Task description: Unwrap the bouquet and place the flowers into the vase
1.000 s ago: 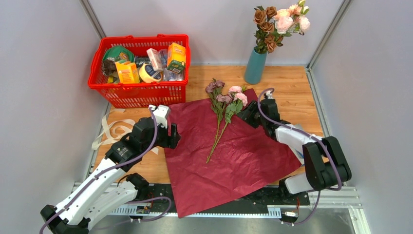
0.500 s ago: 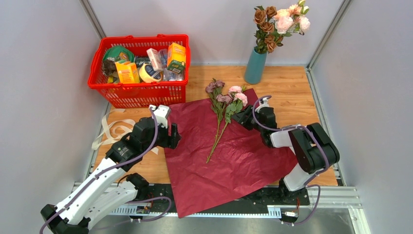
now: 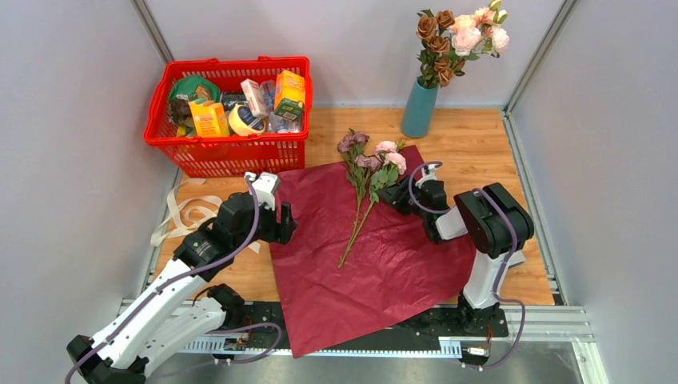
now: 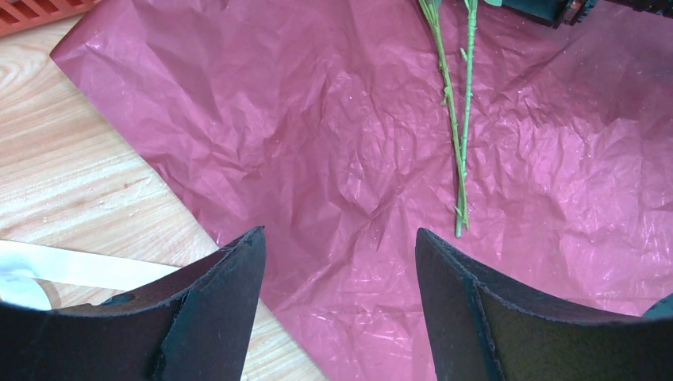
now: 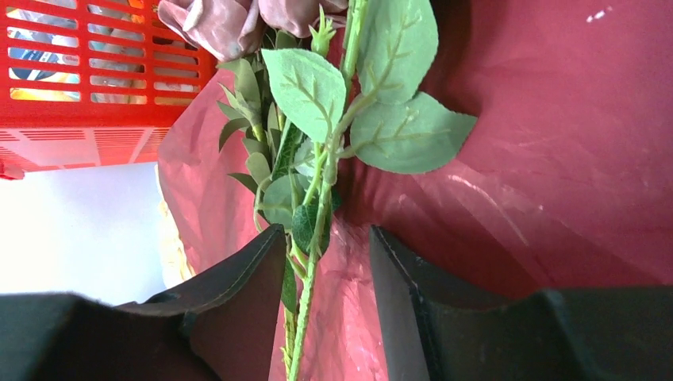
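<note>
The bouquet is undone: its burgundy paper [image 3: 376, 256] lies spread flat, and a few loose flowers [image 3: 364, 172] lie across its upper middle. The teal vase [image 3: 419, 108] stands at the back and holds several blooms [image 3: 460, 36]. My right gripper [image 3: 392, 192] lies low on the paper, open. The leafy stems [image 5: 317, 206] pass between its fingers close to the left one, with a gap to the right one. My left gripper [image 3: 281, 224] hovers open over the paper's left edge [image 4: 317, 143]. Nothing is between its fingers, and the stem ends [image 4: 460, 143] lie ahead of it.
A red basket [image 3: 232, 152] full of groceries stands at the back left, close to the paper's corner. The cream ribbon [image 3: 188, 212] lies loose on the wooden table left of my left arm. Grey walls close in both sides.
My right arm has folded upward and its gripper has slid left along the paper, up to the flowers' leafy stems. The left arm has not moved.
</note>
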`<state>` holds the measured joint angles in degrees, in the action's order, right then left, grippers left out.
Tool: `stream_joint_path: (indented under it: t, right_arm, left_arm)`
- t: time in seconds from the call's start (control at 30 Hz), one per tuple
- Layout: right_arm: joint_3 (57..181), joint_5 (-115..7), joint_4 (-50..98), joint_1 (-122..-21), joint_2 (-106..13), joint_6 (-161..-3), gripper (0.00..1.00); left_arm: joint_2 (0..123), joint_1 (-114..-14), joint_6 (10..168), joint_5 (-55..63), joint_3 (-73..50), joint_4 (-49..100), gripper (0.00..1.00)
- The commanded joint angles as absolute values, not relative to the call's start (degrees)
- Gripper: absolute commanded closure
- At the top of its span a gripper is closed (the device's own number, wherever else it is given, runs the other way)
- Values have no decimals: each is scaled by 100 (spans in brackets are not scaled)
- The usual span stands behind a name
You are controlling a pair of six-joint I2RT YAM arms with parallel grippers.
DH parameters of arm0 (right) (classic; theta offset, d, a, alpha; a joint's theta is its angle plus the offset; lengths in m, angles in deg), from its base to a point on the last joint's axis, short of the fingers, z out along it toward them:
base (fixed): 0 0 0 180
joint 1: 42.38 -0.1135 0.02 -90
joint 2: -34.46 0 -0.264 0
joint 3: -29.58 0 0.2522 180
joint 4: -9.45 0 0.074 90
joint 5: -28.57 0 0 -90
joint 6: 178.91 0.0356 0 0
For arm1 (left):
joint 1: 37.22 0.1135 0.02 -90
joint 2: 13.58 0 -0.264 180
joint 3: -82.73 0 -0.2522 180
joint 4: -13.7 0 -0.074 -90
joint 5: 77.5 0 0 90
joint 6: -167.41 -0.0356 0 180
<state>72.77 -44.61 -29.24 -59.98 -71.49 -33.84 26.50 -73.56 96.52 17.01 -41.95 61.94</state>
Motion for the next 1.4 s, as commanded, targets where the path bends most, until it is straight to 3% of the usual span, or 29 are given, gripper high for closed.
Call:
stream_joint_path:
  t: [0.0, 0.57, 0.8, 1.03, 1.37]
  right_arm:
    - [7498, -4298, -3787, -6031, -7470, -3152, 52]
    - [7638, -4219, -4350, -6031, -7892, -2959, 64]
    - [7516, -4157, -4508, -6030, -7717, -2950, 88]
    - [7226, -4402, -3992, -6022, -6848, -3309, 98]
    - [7286, -4886, -2296, -6074, -4915, -4188, 100]
  left_arm:
    - [2589, -7370, 9560, 1645, -4194, 6050, 23]
    - [2562, -7370, 9560, 1637, -4194, 6050, 23]
    - [2571, -7370, 9569, 1663, -4194, 6050, 23]
    - [2545, -7370, 9578, 1707, -4185, 6068, 23]
    - [2589, -7370, 9569, 1654, -4185, 6050, 23]
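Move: The pink flower's stem, just under its leaves, lies almost between the right hand's open fingers, about 2 cm ahead, 1 cm to the left and 1 cm below. Its pink heads are some 8 cm ahead and 2 cm to the right; the mauve flower heads are about 9 cm ahead and 4 cm to the left. The vase stands roughly 15 cm ahead and 9 cm to the right. From the left hand that grip spot is about 17 cm ahead, 17 cm to the right and 16 cm below. The pink flower's stem is taken just under its leaves: the right hand eases about 2 cm forward and left along the wrapping paper, half-open fingers closing slowly, then pinching the stem shut between their tips. It draws back slightly and lifts the flower almost 9 cm, quickly, fingertips tipping up some 15 degrees. ##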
